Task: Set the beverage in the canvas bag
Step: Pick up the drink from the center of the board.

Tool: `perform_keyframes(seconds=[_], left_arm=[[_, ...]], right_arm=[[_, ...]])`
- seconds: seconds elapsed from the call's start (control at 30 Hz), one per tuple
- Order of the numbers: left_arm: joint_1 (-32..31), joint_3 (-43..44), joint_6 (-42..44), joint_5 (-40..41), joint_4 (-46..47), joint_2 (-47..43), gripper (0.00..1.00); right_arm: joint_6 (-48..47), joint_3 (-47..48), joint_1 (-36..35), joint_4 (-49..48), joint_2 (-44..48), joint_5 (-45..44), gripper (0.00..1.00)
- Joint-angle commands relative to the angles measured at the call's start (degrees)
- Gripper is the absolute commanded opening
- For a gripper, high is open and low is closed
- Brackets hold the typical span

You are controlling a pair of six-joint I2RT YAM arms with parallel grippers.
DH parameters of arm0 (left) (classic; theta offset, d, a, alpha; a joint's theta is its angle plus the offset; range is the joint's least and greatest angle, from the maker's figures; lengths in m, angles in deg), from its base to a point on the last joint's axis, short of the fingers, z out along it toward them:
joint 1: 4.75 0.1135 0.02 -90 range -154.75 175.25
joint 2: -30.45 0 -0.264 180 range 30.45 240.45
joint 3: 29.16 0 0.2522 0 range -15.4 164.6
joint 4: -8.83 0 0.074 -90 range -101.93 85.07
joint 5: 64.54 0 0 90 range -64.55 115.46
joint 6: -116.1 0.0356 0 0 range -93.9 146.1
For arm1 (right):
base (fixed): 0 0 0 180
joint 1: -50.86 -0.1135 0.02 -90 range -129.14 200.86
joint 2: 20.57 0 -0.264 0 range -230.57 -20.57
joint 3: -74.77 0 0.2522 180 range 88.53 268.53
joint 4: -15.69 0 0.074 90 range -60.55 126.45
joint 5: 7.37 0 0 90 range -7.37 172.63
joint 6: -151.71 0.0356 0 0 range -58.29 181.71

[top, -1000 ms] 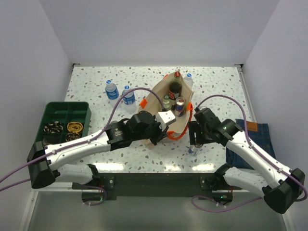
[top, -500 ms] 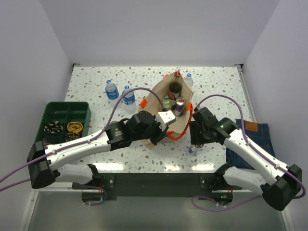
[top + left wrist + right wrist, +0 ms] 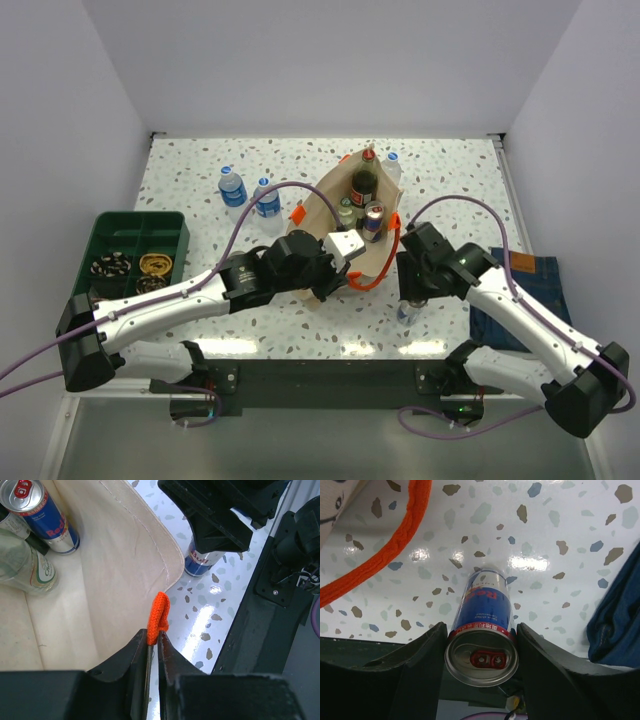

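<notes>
The beige canvas bag (image 3: 318, 215) stands open mid-table, holding a cola bottle (image 3: 363, 181), a clear bottle (image 3: 25, 565) and a Red Bull can (image 3: 45, 512). My left gripper (image 3: 154, 642) is shut on the bag's orange strap handle (image 3: 159, 614) at the near rim. The beverage, a second blue Red Bull can (image 3: 485, 622), stands upright on the table just right of the bag. My right gripper (image 3: 482, 652) is shut on this can from above, a finger pressed against each side. This can (image 3: 405, 312) sits under the right wrist in the top view.
A green compartment tray (image 3: 176, 232) sits at the left. Two small water bottles (image 3: 232, 186) (image 3: 265, 198) stand behind the left arm. A folded blue denim cloth (image 3: 530, 285) lies at the right edge. The bag's orange strap (image 3: 395, 545) loops from the rim to my left gripper.
My right gripper's fingers have closed in against the can's sides, and the wrist has shifted slightly right. The left gripper and the bag have not moved.
</notes>
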Motion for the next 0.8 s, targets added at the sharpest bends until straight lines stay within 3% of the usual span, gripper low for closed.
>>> perform_keyframes(seconds=[0.0,0.77], left_arm=[[0.08,0.62,0.17,1.45,0.76,0.52,0.18],[0.08,0.45,0.26,1.36,0.94,0.34,0.18]], right_arm=[[0.96,6.47,0.04,1.55,0.71,-4.16,0.00],[-0.09,29.06,0.12,10.25,-6.50,-9.35,0.00]])
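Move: Ahead and to the left of the right hand, which already grips the Red Bull can near its top, lies the canvas bag's mouth, about 15 cm forward, 13 cm left and 7 cm above. Its orange handle is nearer, some 5 cm ahead and 7 cm left; the can already in the bag is about 18 cm ahead and 9 cm left, 5 cm lower. From the left hand, the mouth lies about 13 cm ahead and 7 cm right, roughly level. Lifting the held can off the table, the right hand climbs about 10 cm at a steady pace and works some 4 cm forward, up beside the bag's near right side. Its fingers keep their grip while the wrist tips about 10 degrees, swinging the fingertips forward. The left hand stays still, keeping its hold on the bag's orange-marked edge. ##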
